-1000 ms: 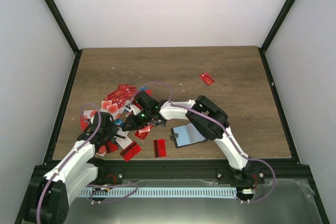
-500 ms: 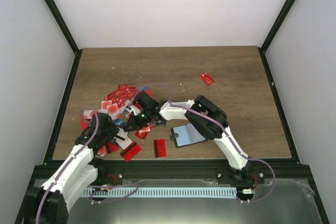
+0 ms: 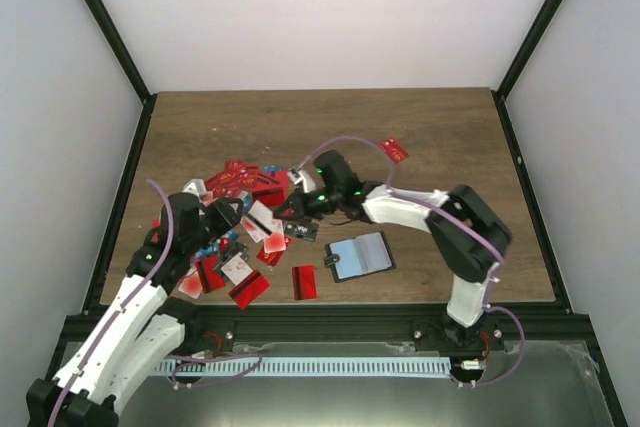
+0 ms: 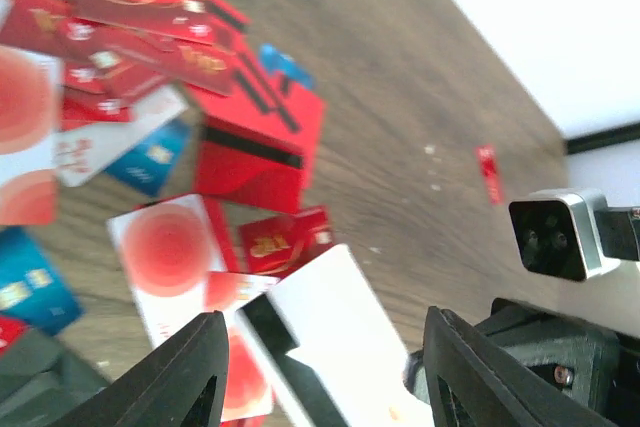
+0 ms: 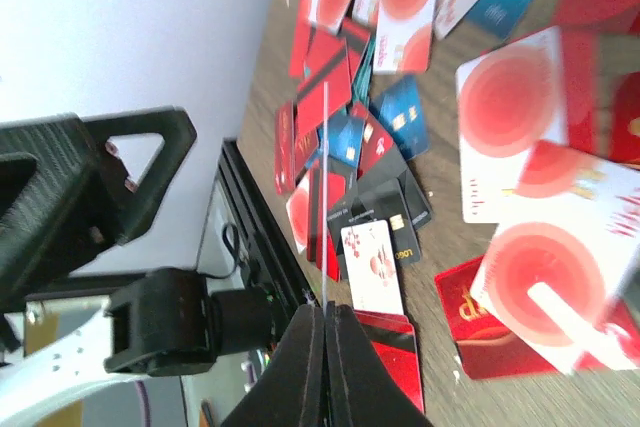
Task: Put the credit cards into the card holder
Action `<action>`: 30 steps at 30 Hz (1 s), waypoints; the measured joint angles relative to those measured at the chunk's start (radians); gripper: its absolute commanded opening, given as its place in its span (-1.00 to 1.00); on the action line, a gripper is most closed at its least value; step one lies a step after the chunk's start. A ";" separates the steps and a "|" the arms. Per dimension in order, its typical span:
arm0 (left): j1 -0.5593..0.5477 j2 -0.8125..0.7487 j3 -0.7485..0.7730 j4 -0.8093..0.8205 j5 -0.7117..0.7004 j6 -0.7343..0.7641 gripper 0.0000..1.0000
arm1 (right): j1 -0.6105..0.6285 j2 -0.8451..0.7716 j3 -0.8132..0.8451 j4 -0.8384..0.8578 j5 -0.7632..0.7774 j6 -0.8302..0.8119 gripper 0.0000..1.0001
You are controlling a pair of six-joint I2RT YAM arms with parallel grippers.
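Observation:
Many credit cards, mostly red, lie in a heap at the left of the table, also seen in the left wrist view and the right wrist view. The card holder lies open on the wood right of the heap. My right gripper is shut on a white card with a black stripe, seen edge-on as a thin line. My left gripper is open, its fingers on either side of that card without touching it.
One red card lies alone at the back right. Dark cards lie among the red ones near the front rail. Black frame posts bound the table on both sides.
My right gripper shut on the white card. My left gripper opened and let it go. The right arm's elbow swung right and both grippers rose away from the heap.

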 measured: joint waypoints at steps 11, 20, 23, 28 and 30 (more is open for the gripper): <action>-0.166 0.052 -0.156 0.433 0.226 -0.037 0.07 | -0.158 -0.466 -0.388 0.153 0.077 0.144 -0.99; -0.284 0.161 -0.229 0.837 0.318 -0.137 -0.09 | -0.163 -0.637 -0.529 0.273 0.092 0.294 -0.99; -0.297 0.174 -0.229 0.919 0.325 -0.159 -0.23 | -0.163 -0.647 -0.542 0.315 0.082 0.331 -0.99; -0.303 0.177 -0.232 0.991 0.323 -0.182 -0.49 | -0.164 -0.650 -0.565 0.386 0.063 0.379 -0.99; -0.304 0.180 -0.236 1.000 0.322 -0.188 -0.60 | -0.164 -0.651 -0.569 0.404 0.059 0.392 -0.99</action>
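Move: The white striped card is already pinched by the right fingers; its middle lies about 5 cm right of the left hand and 4 cm below it, level with it front to back. The red-dot card lies on the table 7 cm right, 3 cm back and 13 cm below that hand, the black card 14 cm right and level with it, equally low. From the right hand the card holder is some 19 cm right, 7 cm back and 9 cm below. The white striped card, kept in the right hand's shut fingers, goes about 12 cm right and 10 cm up off the card pile. The left hand follows rightward some 14 cm, dipping slightly before it climbs, turning clockwise and rolling its left side down about 30 degrees each; its open fingers come around the striped edge and close to roughly half their gap. ##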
